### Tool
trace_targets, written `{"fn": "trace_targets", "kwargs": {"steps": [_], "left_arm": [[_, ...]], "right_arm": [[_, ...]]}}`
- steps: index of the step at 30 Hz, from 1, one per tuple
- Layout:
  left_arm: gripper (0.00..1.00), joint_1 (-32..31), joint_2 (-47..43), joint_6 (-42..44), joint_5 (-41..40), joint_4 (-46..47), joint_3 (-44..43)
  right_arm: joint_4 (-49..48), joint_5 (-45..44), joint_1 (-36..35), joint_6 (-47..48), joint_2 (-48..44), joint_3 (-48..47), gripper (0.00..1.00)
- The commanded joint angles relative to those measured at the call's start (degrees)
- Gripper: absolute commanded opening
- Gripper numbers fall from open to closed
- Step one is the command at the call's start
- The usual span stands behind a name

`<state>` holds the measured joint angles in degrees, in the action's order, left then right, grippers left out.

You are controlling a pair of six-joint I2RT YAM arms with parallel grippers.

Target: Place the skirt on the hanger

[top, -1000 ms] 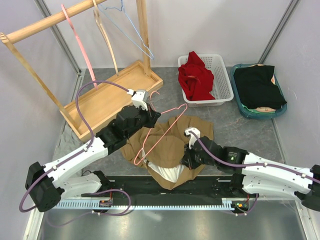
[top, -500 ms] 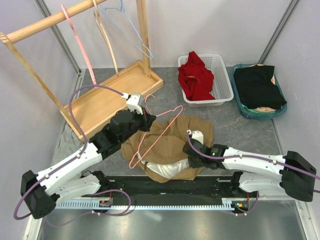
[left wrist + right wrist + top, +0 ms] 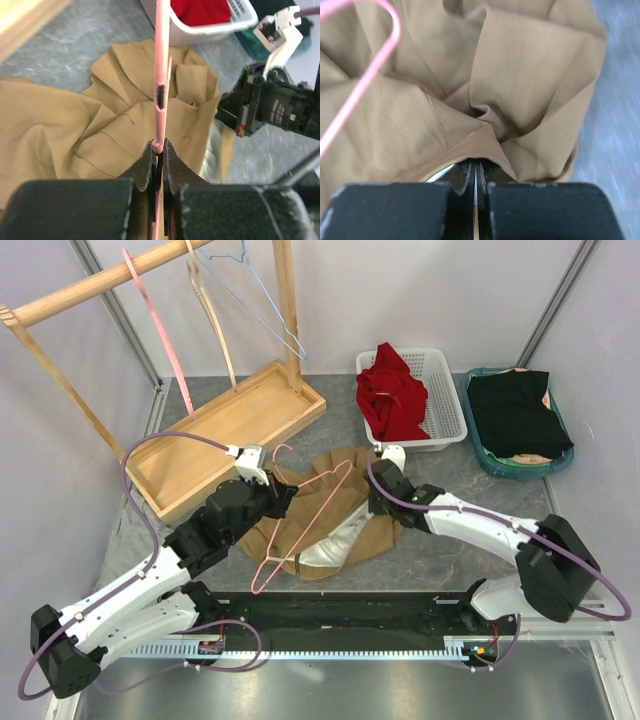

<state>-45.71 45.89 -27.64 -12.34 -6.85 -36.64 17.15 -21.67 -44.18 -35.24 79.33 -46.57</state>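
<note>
The tan skirt (image 3: 340, 502) lies crumpled on the grey table, its white lining showing at the lower middle. It also shows in the left wrist view (image 3: 125, 125) and the right wrist view (image 3: 520, 75). A pink wire hanger (image 3: 300, 522) is held above the skirt. My left gripper (image 3: 283, 490) is shut on the hanger's rod (image 3: 161, 90) near its hook. My right gripper (image 3: 378, 502) is shut on the skirt's waistband edge (image 3: 470, 147) at the skirt's right side.
A wooden rack with a tray base (image 3: 230, 430) stands at the back left, holding several hangers (image 3: 160, 325). A white basket with red cloth (image 3: 405, 395) and a teal bin with black cloth (image 3: 515, 420) stand at the back right.
My right gripper has pulled the skirt's edge from the near side toward the back. My left gripper has drawn the hanger a little left and toward the near side. The skirt has bunched up more.
</note>
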Motion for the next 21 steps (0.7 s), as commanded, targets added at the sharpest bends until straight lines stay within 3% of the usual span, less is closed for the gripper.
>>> {"fn": "trace_targets", "kwargs": {"steps": [1, 8, 14, 21], "left_arm": [[0.02, 0.19, -0.54, -3.30, -6.03, 6.40, 0.34], [0.02, 0.01, 4.82, -1.81, -2.52, 9.22, -1.32], [0.02, 0.01, 6.67, -1.89, -1.20, 10.72, -2.03], [0.02, -0.25, 7.37, -1.63, -0.76, 11.51, -2.99]], "right_arm": [[-11.69, 6.90, 3.49, 9.31, 5.91, -5.99, 0.00], [-7.93, 6.38, 3.93, 8.97, 3.65, -4.24, 0.02], [-1.16, 6.03, 3.84, 8.09, -4.44, -1.25, 0.23], [0.43, 9.18, 3.75, 9.93, -8.05, 0.95, 0.33]]}}
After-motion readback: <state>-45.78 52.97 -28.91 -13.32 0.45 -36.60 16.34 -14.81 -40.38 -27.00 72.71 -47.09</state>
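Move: The skirt's waistband has its right-hand corner right at the closed right fingertips, about 1 cm ahead and draped over them. The skirt's middle is some 12 cm left of that hand, 2 cm back and 3 cm lower. The held hanger's near shoulder hangs about 6 cm left, 2 cm ahead and 10 cm above; the white basket stands 22 cm ahead, 8 cm right. From the left hand, the corner lies roughly 18 cm right, 3 cm ahead and 14 cm below. The skirt's waistband corner already lies over the shut right fingers, which first run on about 4 cm forward and 2 cm left into the opening, then back off some 3 cm while rising about 4 cm, opening to roughly a third as their tips come out from under the edge. The left hand keeps the pink hanger pinched and edges it forward and right by about 2 cm, towards that corner. ##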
